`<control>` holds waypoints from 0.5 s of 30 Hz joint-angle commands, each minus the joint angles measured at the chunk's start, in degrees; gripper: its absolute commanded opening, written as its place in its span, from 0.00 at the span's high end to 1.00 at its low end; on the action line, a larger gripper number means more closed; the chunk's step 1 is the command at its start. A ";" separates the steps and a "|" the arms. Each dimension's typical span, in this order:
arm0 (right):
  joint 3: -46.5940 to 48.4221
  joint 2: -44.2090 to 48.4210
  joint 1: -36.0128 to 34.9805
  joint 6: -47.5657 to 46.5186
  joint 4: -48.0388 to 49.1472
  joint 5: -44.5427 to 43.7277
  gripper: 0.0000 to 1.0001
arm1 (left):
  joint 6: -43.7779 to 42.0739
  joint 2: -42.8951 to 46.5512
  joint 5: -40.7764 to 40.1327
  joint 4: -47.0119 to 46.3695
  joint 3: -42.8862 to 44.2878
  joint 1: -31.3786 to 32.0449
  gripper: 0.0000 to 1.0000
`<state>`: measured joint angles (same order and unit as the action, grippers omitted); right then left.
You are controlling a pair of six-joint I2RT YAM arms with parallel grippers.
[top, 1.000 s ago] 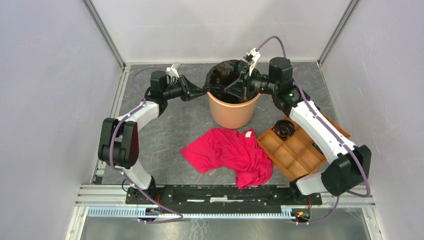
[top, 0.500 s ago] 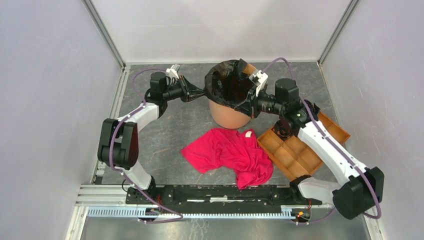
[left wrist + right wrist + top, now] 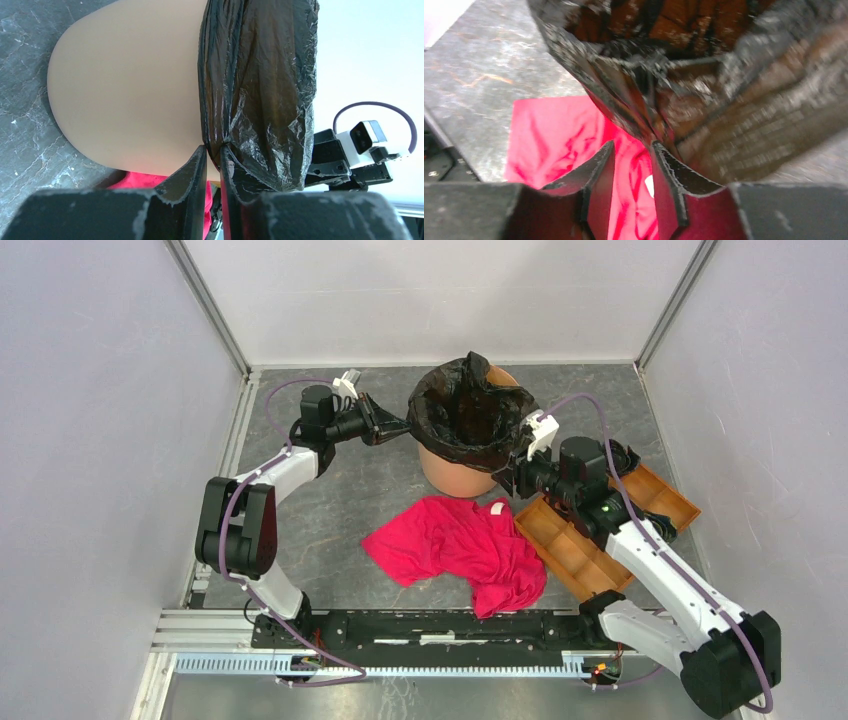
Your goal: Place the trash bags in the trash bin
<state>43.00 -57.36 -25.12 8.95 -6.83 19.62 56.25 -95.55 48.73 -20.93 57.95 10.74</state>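
The pale-orange trash bin [image 3: 452,476] stands at the back of the table, with the black trash bag [image 3: 470,412] spread over its rim and hanging down inside. My left gripper [image 3: 402,427] is at the bin's left rim, shut on a fold of the bag's edge [image 3: 213,148]. The bag [image 3: 260,85] drapes beside the bin wall [image 3: 125,85]. My right gripper [image 3: 512,476] is low at the bin's near-right side. In the blurred right wrist view it [image 3: 633,147] stands open just under the bag [image 3: 724,100], with only red cloth showing between the fingers.
A red cloth garment [image 3: 455,545] lies crumpled in front of the bin. A flat brown compartment tray [image 3: 585,562] sits at the right, partly under my right arm. Enclosure walls and posts close in the back and sides.
My right gripper has opened, let go of the bag and drawn back and down to the bin's near-right side. The bag's right edge now lies over the rim. The left gripper kept its hold.
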 commanded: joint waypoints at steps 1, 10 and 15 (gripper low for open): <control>-0.88 4.69 -0.16 -2.23 -1.50 -9.43 0.58 | 2.17 0.72 1.99 -2.45 -0.10 0.24 0.78; 5.56 8.34 0.17 -4.83 -14.34 -25.66 0.24 | 2.22 0.39 1.80 -2.48 -0.39 0.24 0.78; 10.54 6.66 5.39 -1.50 -11.38 -12.75 0.15 | 2.11 0.71 1.89 -2.50 -0.37 0.24 0.78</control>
<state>47.64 -50.17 -23.51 5.13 -20.60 0.38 56.29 -95.57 48.84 -21.21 57.67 10.74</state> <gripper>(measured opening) 0.830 0.221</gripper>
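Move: The black trash bag lies open over the bin. Its middle is about 13 cm ahead of the right hand and 5 cm to its left, near hand height. The bin's middle lies in the same direction but some 12 cm below the hand. About 20 cm down, the red cloth is 5 cm back and 8 cm left, and the wooden tray is level with the hand, 23 cm right. From the left hand, the bag's middle is about 12 cm right and 3 cm ahead. Rightward, the right hand backs away from the near side of the bag at table-parallel height for about 7 cm, then rises some 2 cm at the end. On the way it turns roughly 20 degrees clockwise, its left side dipping, while the part-open fingers spread wide. The left hand stays put, still pinching the bag's left edge. ##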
